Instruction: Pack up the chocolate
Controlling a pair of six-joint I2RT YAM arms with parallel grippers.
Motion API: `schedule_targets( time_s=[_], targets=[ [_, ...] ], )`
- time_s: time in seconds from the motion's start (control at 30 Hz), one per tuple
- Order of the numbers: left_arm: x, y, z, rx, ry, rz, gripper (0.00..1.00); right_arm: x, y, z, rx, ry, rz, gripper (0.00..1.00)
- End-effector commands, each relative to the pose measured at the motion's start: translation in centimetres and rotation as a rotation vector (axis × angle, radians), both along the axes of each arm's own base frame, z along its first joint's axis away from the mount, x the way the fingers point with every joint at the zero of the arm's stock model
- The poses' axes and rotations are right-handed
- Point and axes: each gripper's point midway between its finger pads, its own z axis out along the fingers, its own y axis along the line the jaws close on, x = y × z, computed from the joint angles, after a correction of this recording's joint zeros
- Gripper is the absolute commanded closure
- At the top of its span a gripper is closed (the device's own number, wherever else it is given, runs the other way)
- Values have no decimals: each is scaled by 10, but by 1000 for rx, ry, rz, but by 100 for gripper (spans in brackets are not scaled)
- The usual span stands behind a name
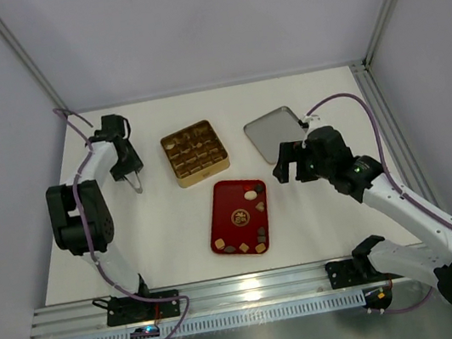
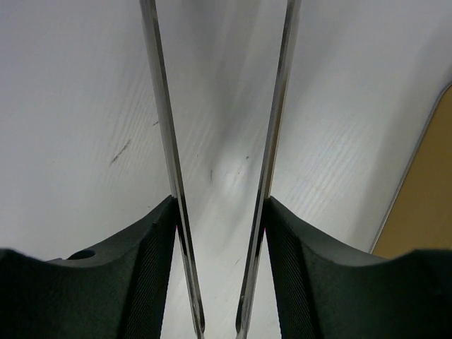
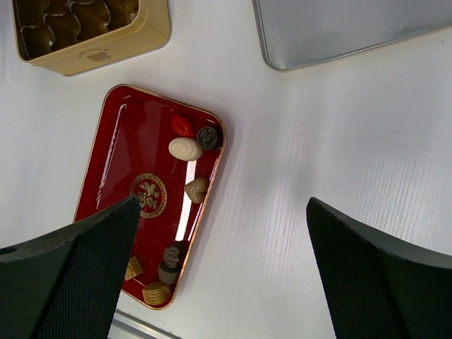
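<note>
Several pieces of chocolate (image 3: 185, 148) lie loose on the red tray (image 1: 227, 217): cream, tan and dark ones at its far end (image 1: 252, 193) and near end (image 1: 260, 247). The gold box (image 1: 196, 152) with grid compartments stands behind the tray, and its dark cells do not show which hold pieces. My left gripper (image 1: 130, 169) hangs left of the box, its black fingers (image 2: 159, 247) pressed on metal tweezers (image 2: 167, 141) whose tips are apart over bare table. My right gripper (image 3: 222, 203) is open over the table just right of the tray, holding nothing.
A silver lid (image 1: 274, 134) lies flat at the back right, just behind the right gripper. The gold box's edge (image 2: 424, 205) shows at the right of the left wrist view. An aluminium rail (image 1: 254, 290) runs along the near edge.
</note>
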Motion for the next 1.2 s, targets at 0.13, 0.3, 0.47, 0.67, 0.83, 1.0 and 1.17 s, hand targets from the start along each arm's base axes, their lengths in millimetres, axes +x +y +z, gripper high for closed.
schedule_targets(
  time_s=[0.13, 0.3, 0.47, 0.67, 0.83, 1.0, 1.17],
  targets=[
    [-2, 3, -22, -11, 24, 2, 43, 1, 2, 7, 7, -25, 10, 0],
    [-10, 1, -36, -19, 55, 8, 35, 2, 2, 2, 2, -10, 8, 0],
    [-12, 0, -38, -30, 54, 13, 27, 3, 1, -1, -6, 1, 2, 0],
    [-11, -1, -27, -35, 35, 14, 17, 5, 1, -4, -15, 17, -9, 0],
    [-9, 0, 14, -27, -37, 9, 13, 13, 1, -5, -39, 34, -26, 0],
    [-7, -6, 70, -56, -146, -17, 12, 31, 3, 3, -68, 36, -53, 0],
    [-12, -37, 133, -169, -302, -107, 13, 66, -7, 5, -165, 62, -136, 0]
  ],
)
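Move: The left hand still holds the metal tweezers; the bare table where they go is some 5 cm below it and 3 cm back. From that hand the brown chocolate box is about 20 cm right and 2 cm ahead, the red tray roughly 28 cm right and 17 cm back. From the open right hand the grey tray is about 16 cm ahead and 14 cm below; the red tray is 15 cm left and 5 cm back of that hand. The left fingers let go of the tweezers on the table: the hand sinks about 4 cm while easing 2 cm back, its grip widening steadily to nearly full open, then lifts straight off some 12 cm, tipping slightly up. Late on, the right hand, wide open and empty, dips a couple of centimetres and starts forward about 4 cm towards the grey tray. ##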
